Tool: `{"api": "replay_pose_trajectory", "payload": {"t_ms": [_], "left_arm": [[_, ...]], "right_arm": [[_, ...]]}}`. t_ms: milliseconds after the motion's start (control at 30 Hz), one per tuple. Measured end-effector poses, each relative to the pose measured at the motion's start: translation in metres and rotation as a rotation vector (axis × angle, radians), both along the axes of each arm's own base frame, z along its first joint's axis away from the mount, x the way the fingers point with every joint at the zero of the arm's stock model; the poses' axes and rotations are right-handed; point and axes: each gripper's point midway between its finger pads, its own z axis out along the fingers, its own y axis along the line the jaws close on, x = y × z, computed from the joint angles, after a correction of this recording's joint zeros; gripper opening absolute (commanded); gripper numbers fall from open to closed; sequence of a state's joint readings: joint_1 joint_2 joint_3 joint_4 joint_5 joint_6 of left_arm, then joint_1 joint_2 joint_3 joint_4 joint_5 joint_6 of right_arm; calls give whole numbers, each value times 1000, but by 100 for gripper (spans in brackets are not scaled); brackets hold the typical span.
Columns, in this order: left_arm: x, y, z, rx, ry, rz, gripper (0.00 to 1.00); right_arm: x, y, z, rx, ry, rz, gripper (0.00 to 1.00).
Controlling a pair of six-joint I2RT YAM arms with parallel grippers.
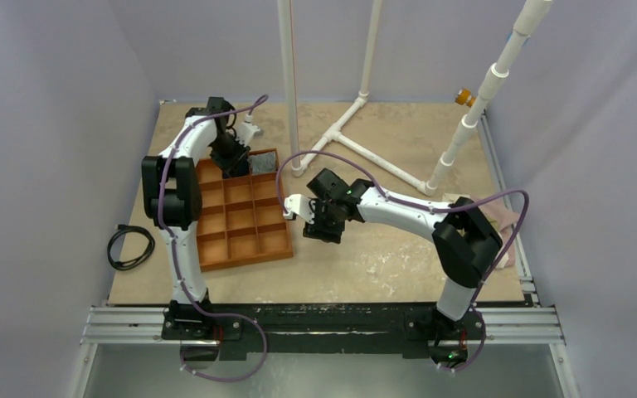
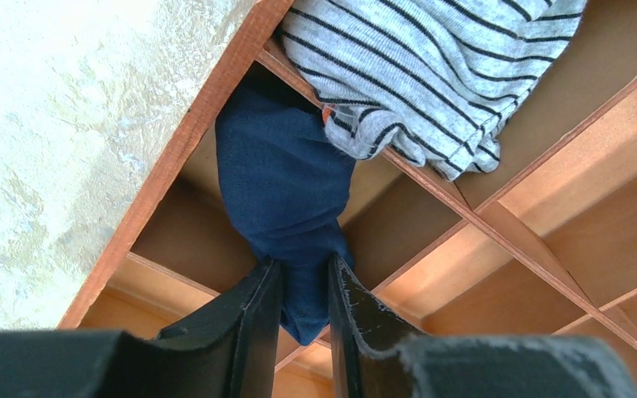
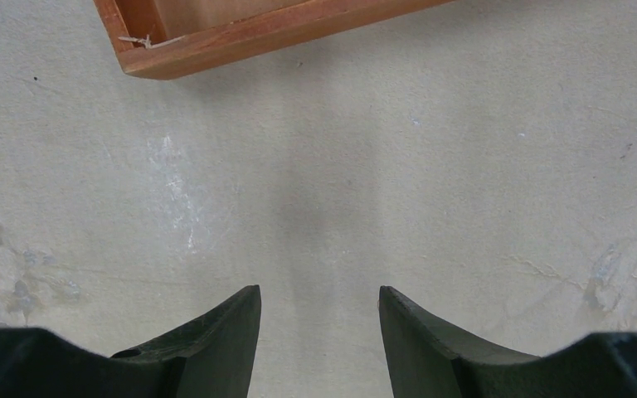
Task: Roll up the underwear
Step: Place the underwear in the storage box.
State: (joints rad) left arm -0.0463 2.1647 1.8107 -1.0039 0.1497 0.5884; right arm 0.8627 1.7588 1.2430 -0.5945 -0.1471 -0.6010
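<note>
The underwear (image 2: 286, 182), a bunched navy-blue cloth, lies in the far middle compartment of the wooden tray (image 2: 174, 157). My left gripper (image 2: 304, 265) is shut on its lower end, and the cloth fills the gap between both fingers. From above, the left gripper (image 1: 234, 162) sits over the tray's (image 1: 245, 253) far side and hides the underwear. My right gripper (image 3: 319, 292) stands open over bare table, nothing between its fingers, just right of the tray's corner (image 3: 145, 62). In the top view the right gripper (image 1: 325, 225) hovers beside the tray.
A grey striped cloth (image 2: 431, 66) lies over the compartments next to the underwear, overlapping its upper end. A white pipe frame (image 1: 365, 141) stands at the back of the table. A pale pink cloth (image 1: 506, 220) lies at the right edge, and a black cable (image 1: 130, 246) at the left.
</note>
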Motion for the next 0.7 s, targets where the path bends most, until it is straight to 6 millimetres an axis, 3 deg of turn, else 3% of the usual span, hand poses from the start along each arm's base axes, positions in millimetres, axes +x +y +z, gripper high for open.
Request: {"api": "replay_pose_trajectory", "payload": {"t_ms": [233, 400, 600, 700], "left_arm": [[3, -1, 0, -7, -11, 4, 39], [5, -6, 10, -36, -39, 24, 43], [9, -13, 55, -92, -146, 62, 46], [13, -11, 84, -130, -220, 104, 47]], "right_arm": [[-1, -4, -1, -4, 5, -10, 56], [10, -14, 15, 18, -34, -66, 60], [29, -33, 53, 80, -157, -173, 95], [41, -40, 72, 124, -221, -233, 99]]}}
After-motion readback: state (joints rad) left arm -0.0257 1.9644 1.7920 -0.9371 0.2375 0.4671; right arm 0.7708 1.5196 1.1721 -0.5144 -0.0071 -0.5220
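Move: The left fingers still pinch the near-left end of the rolled navy underwear, which already lies in the middle compartment of the storage box's far row; the roll's middle is about 2 cm ahead, 1 cm right and 2 cm below. The grey striped cloth fills the next compartment, some 8 cm right and 2 cm ahead of the hand; the empty one is about 6 cm left and 1 cm ahead. From the right hand the underwear lies roughly 17 cm ahead, 21 cm left, 4 cm lower. The left fingers let go of the underwear's end, spreading to about half open almost in place, then lift off, straight up out of the compartment by some 8 cm with the wrist tilting back. The empty right hand also rises, about 7 cm, going forward and right away from the box's near right corner, its fingers opening nearly fully. ##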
